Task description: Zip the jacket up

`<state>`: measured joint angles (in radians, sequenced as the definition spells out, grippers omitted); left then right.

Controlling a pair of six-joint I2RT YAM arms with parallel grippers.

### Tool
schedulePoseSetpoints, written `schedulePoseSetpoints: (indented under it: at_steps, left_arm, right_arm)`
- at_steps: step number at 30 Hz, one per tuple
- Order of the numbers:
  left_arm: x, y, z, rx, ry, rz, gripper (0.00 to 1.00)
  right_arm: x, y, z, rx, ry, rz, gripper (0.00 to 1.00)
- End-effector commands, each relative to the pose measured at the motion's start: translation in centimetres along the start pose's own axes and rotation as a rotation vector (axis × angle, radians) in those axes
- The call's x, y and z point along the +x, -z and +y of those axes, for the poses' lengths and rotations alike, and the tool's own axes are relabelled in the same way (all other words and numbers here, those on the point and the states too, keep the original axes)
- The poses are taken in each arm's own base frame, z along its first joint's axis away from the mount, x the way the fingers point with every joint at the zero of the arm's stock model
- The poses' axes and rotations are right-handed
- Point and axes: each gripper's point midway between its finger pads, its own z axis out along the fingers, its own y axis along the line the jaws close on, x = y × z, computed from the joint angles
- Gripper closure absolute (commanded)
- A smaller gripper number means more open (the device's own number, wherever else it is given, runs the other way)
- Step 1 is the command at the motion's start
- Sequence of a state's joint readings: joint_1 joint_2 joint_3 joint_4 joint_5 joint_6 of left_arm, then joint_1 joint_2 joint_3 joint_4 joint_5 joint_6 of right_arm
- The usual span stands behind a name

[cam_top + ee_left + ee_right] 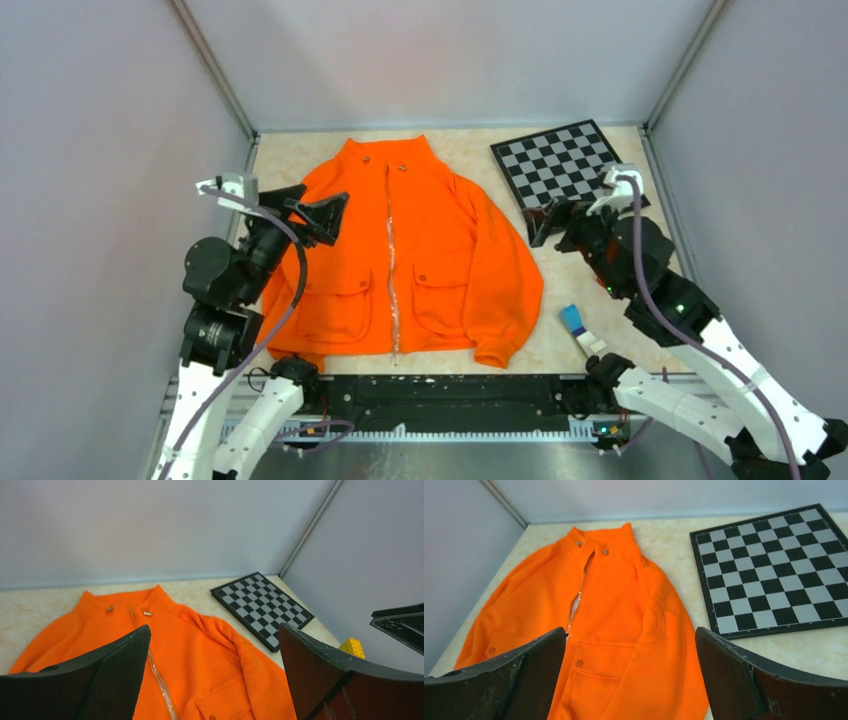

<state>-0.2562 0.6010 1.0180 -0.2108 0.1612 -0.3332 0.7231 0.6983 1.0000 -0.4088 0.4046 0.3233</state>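
The bright orange jacket (415,250) lies flat on the table, collar at the far end, hem near the arms. Its pale zipper (391,270) runs down the middle and looks closed along most of its length. It also shows in the left wrist view (200,655) and in the right wrist view (619,615). My left gripper (325,215) is open and empty, raised over the jacket's left sleeve. My right gripper (550,220) is open and empty, raised just right of the jacket's right sleeve.
A black-and-grey chessboard (562,160) lies at the far right of the table. A small blue-and-white flat object (581,329) lies near the front right. A yellow brick (353,647) shows by the right wall. Grey walls enclose the table.
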Motion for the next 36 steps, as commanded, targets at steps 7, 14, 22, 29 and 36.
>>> schedulePoseSetpoints:
  at_steps: [7, 14, 22, 29, 36]
  left_arm:
    - [13.1, -0.9, 1.2, 0.047, 0.123, 0.444, 0.01]
    - [21.6, 1.2, 2.0, 0.011, 0.3, 0.69, 0.01]
    - [27.5, 3.5, 0.4, 0.043, 0.449, 0.886, 0.03]
    - [33.8, 5.0, -0.9, -0.009, 0.41, 1.07, 0.14]
    - [36.8, 5.0, 1.3, -0.129, 0.319, 1.106, 0.41]
  right_arm:
    - [6.0, -3.7, 1.7, -0.036, -0.022, 0.168, 0.01]
    - [12.2, -4.7, 2.4, -0.046, -0.128, 0.335, 0.01]
    - [18.4, -3.7, 9.9, -0.469, -0.164, 0.606, 0.14]
    - [22.8, -2.5, 13.3, -0.562, -0.17, 0.721, 0.16]
    - [26.3, -1.3, 15.1, -0.605, -0.253, 0.791, 0.24]
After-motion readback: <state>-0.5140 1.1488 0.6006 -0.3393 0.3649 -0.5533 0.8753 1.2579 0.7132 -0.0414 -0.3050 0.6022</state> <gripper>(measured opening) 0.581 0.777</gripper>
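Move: The zipper pull at the jacket's hem is what both hands head for: about 15 cm back, 9 cm right and 42 cm below the left hand; some 16 cm back, 30 cm left and 34 cm below the right. The right pocket button sits roughly 20 cm farther out than the pull and 5 cm right of it. The right cuff lies about 14 cm back and 10 cm left of the right hand, down on the table. Down in one fast sweep of about 35 cm comes the left hand, also drifting right, first a little forward and then back, its fingers tipping to point steeply down and closing to just over half open above the zipper. The right hand sinks some 20 cm while swinging left nearly as far and then back, turning counter-clockwise and tipping down towards the pull, its fingers narrowing only a little. ##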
